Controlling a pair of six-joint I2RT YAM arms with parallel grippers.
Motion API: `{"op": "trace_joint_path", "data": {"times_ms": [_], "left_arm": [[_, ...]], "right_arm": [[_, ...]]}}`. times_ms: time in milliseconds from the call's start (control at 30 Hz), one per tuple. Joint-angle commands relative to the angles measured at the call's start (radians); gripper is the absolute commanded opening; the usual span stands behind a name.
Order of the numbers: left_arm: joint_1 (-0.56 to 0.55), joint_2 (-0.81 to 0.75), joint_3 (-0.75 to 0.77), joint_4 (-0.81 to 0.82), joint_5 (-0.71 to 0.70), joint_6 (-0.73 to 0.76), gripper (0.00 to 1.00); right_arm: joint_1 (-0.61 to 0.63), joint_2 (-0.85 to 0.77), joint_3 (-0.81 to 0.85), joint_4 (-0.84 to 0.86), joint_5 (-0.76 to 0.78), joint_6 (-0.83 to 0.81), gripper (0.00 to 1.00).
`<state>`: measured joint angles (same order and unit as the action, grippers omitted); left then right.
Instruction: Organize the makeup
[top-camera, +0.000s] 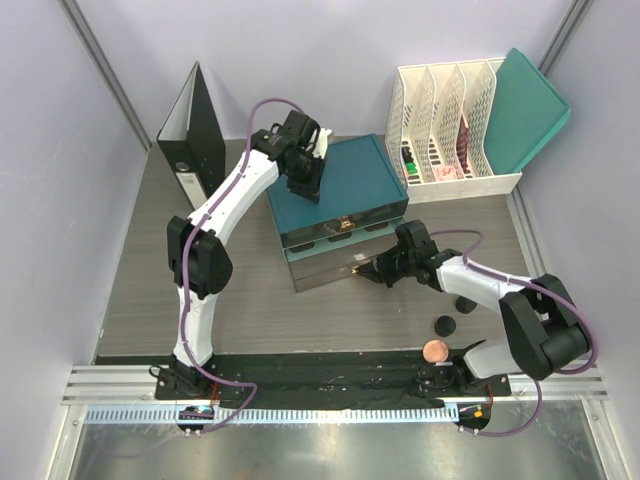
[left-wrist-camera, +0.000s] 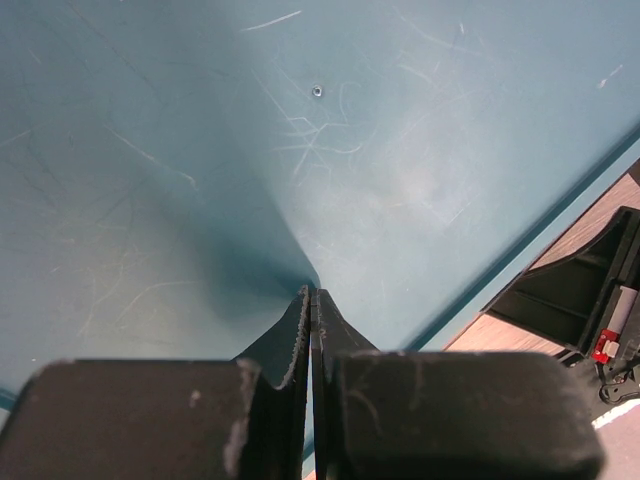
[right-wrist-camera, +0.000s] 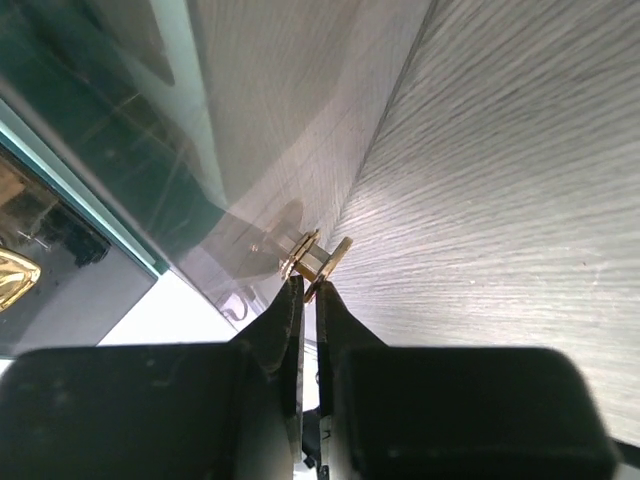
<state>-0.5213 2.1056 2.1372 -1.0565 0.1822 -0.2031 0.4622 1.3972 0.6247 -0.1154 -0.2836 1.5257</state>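
The teal drawer box (top-camera: 340, 180) stands at mid-table, and its clear lower drawer (top-camera: 325, 270) sticks out a little toward the front. My right gripper (top-camera: 368, 270) (right-wrist-camera: 308, 286) is shut on that drawer's small gold knob (right-wrist-camera: 320, 255). My left gripper (top-camera: 306, 188) (left-wrist-camera: 312, 292) is shut, empty, with its tips pressed on the box's teal top (left-wrist-camera: 300, 130). Of the makeup, two black round jars (top-camera: 444, 324) (top-camera: 463, 303) and a peach round disc (top-camera: 435, 351) lie on the table beside the right arm. A gold item (right-wrist-camera: 15, 270) shows dimly inside a drawer.
A black binder (top-camera: 200, 130) stands at the back left. At the back right is a white file organizer (top-camera: 440, 110) holding markers (top-camera: 410, 165) and a teal folder (top-camera: 525, 110). The arm bases sit on a black rail (top-camera: 330, 375) along the near edge.
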Motion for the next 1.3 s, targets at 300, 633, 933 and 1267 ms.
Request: {"op": "trace_joint_path", "data": {"times_ms": [300, 633, 933, 1267], "left_arm": [[0.007, 0.007, -0.046, -0.102, -0.115, 0.033, 0.05], [0.0, -0.146, -0.033, -0.048, -0.047, 0.051, 0.47], [-0.196, -0.292, -0.106, 0.107, 0.034, 0.076, 0.77], [-0.44, -0.205, -0.091, 0.151, 0.286, 0.105, 0.84]], "right_arm": [[0.004, -0.142, 0.092, -0.167, -0.143, -0.095, 0.34], [-0.046, -0.287, 0.251, -0.386, -0.095, -0.189, 0.48], [-0.204, -0.167, 0.541, -0.504, 0.096, -0.504, 0.62], [-0.488, -0.063, 0.616, -0.501, 0.116, -0.676, 0.73]]}}
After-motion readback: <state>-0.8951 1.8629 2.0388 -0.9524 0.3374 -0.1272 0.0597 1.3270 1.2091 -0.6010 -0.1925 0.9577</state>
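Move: My left hand's shut fingertips stand on the teal lid. The nearer black jar lies about 25 cm back, 26 cm to the right and 13 cm below; the other jar lies 4 cm farther right of that one and 5 cm farther out. My right fingertips are at the gold knob of the open lower drawer. From them the white rack is some 27 cm ahead and 18 cm to the right, its middle roughly 7 cm higher. I open my right fingers off the gold knob, rise while easing back about 3 cm, then swing forward and right past the teal box's corner towards the white rack, ending some 9 cm higher. Meanwhile I lift my left fingertips off the lid, open them wide, then sweep about 16 cm back and 13 cm right over the open drawer towards the black jars, turning some 30 degrees clockwise. ##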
